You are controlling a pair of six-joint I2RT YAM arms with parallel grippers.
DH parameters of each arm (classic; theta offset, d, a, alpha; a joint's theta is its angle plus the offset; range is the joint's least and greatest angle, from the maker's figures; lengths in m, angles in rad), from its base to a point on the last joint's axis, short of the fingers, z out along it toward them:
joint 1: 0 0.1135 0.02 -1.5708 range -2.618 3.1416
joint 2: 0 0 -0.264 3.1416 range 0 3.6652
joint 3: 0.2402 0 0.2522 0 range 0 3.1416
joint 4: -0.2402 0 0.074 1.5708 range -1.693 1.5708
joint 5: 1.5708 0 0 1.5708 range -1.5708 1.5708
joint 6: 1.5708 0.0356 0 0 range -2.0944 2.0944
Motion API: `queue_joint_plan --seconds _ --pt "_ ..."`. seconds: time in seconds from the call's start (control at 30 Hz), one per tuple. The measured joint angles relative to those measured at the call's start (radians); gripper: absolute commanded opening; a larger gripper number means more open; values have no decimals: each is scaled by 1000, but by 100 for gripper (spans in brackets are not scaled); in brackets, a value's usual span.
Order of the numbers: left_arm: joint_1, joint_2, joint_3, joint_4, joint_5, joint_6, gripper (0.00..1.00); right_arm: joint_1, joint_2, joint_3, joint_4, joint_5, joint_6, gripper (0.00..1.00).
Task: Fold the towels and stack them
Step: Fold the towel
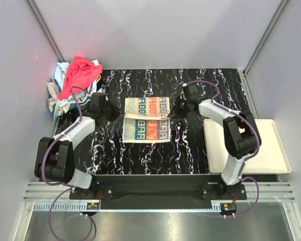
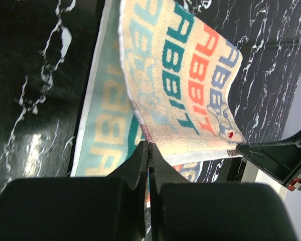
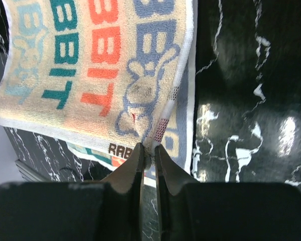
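Note:
A cream towel with coloured block letters (image 1: 146,119) lies half folded in the middle of the black marbled table. Its far edge is lifted over the part still lying flat. My left gripper (image 1: 121,114) is shut on the left corner of that edge, and the left wrist view shows the towel (image 2: 185,85) rising from the closed tips (image 2: 149,146). My right gripper (image 1: 171,114) is shut on the right corner, with cloth (image 3: 90,65) pinched between its tips (image 3: 148,150). More towels lie in a heap (image 1: 79,75) at the back left, a pink-red one on top of light blue cloth.
A flat cream tray (image 1: 261,145) lies at the right edge of the table, beside the right arm. Grey walls close in the back and both sides. The right gripper's black body (image 2: 276,155) shows at the right of the left wrist view.

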Motion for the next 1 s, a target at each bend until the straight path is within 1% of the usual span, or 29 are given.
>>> queue_joint_plan --seconds 0.23,0.5,1.0 --pt "-16 -93 -102 -9 -23 -12 0 62 -80 -80 3 34 15 0" --pt "-23 -185 -188 -22 -33 -12 0 85 -132 -150 13 60 25 0" --pt "-25 -308 -246 -71 -31 10 0 126 -245 -254 27 84 41 0"
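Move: The lying layer's near-left corner is about 7 cm back of the left hand, neither left nor right of it, and some 9 cm below. The near-right corner lies likewise about 7 cm back of the right hand, 7 cm down. The far fold's middle is roughly 17 cm ahead of both hands, 10 cm to the inner side of each. The towel pile stands 16 cm ahead and 19 cm left of the left hand. The towel's upper layer, still pinched by its corners in both hands, is drawn back over the lower layer towards its near edge. Both hands go back together about 7.5 cm, quicker at first and slower later; the right stays nearly level while the left dips about 1.5 cm and regains a little. Wrists hardly turn and both grips hold. ##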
